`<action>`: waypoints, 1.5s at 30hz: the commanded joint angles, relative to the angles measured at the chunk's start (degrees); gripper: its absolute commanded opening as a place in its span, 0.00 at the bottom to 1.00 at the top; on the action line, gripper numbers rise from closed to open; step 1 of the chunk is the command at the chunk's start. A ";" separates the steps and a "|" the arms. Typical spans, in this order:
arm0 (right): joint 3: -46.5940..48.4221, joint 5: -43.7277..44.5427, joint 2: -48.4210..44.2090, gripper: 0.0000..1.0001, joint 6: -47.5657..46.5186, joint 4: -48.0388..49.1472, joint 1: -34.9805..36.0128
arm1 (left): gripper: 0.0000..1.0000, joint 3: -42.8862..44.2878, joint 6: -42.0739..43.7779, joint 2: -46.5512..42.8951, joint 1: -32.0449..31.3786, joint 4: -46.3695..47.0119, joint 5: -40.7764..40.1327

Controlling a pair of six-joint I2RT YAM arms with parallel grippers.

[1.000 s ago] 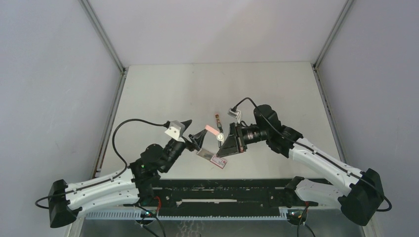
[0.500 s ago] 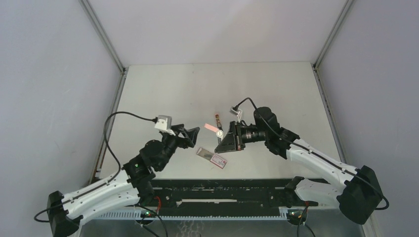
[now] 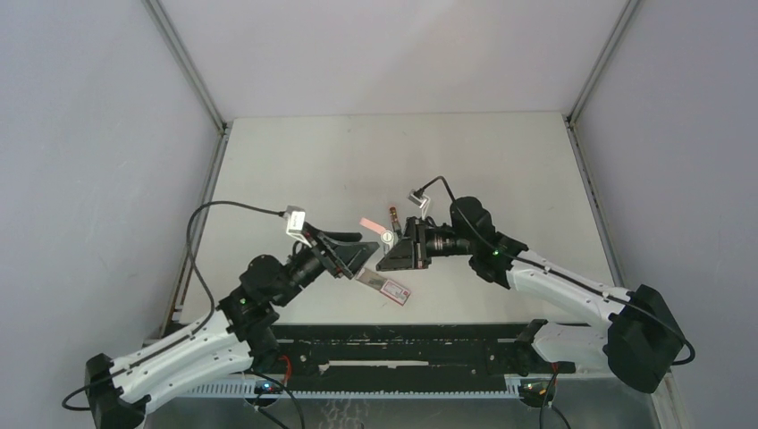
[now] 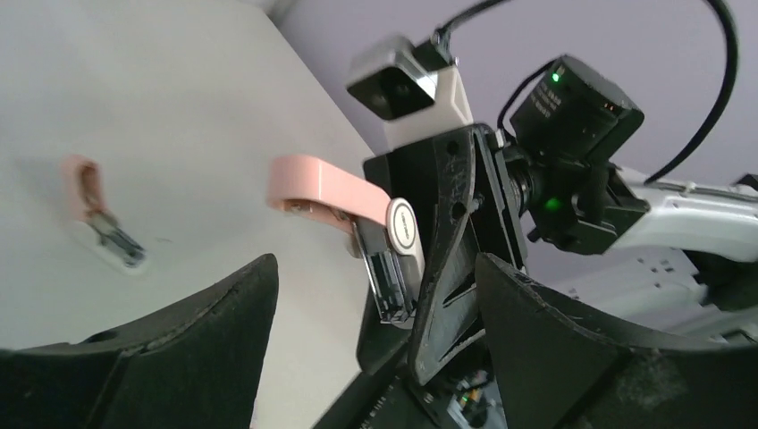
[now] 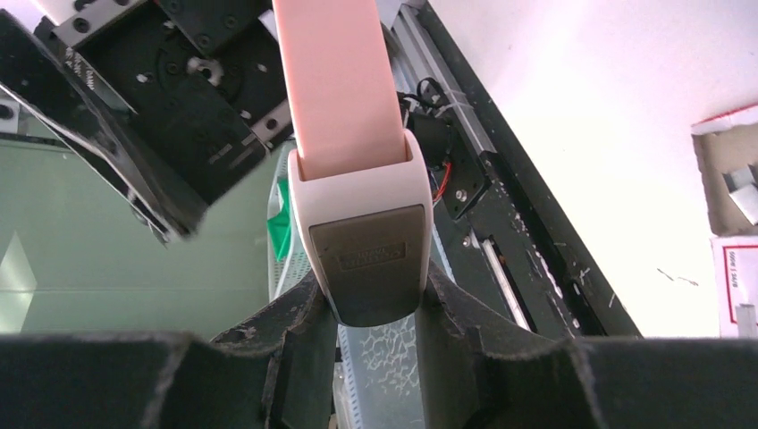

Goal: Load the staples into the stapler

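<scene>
My right gripper [image 3: 391,250] is shut on the stapler [image 3: 384,236] and holds it above the table. The stapler has a white body and a pink lid [image 4: 315,186] swung up and open, so the metal magazine [image 4: 390,288] is bared. In the right wrist view the stapler's base [image 5: 365,255] sits clamped between the fingers of the right gripper [image 5: 375,335]. My left gripper [image 3: 365,253] stands wide open just left of the stapler, holding nothing. In its own view the left gripper [image 4: 375,357] faces the magazine. The staples pack [image 3: 386,286], a flat pink-red box with a white label, lies on the table below both grippers and shows again as the staples pack [image 5: 735,277].
A small pink piece with a metal strip [image 3: 393,214] lies on the table just behind the stapler; the left wrist view shows this pink piece [image 4: 89,192] too. The black rail [image 3: 402,344] runs along the near edge. Grey walls close in the table on three sides.
My left gripper has swung right toward the stapler and opened wider. The right gripper has carried the stapler a little to the left. The staples pack has not moved.
</scene>
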 commanded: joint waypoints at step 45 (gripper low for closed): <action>0.16 3.33 -4.99 0.00 -3.56 5.90 4.26 | 0.13 3.19 -11.24 8.71 0.34 16.12 5.92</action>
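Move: The pink stapler stands hinge-up in the right fingers, its hinge about 5 cm to the left hand's right, 1 cm ahead and level with it; from the right hand that hinge is roughly 3 cm ahead, 1 cm left and 4 cm up. Almost under the left hand, some 3 cm right and 25 cm down, is the open staple box. The other stapler lies about 20 cm ahead, 6 cm right and 26 cm below the left hand. Rightward about 3 cm and slightly back goes the open left hand, towards the held stapler, then up some 3 cm, rolling its left side down and turning a little clockwise, while its fingers close to pinch the sides of the pink handle by the hinge, effort rising at the end. The right hand keeps its grip, lifting the stapler, easing back and a little left, and tilting slightly. ##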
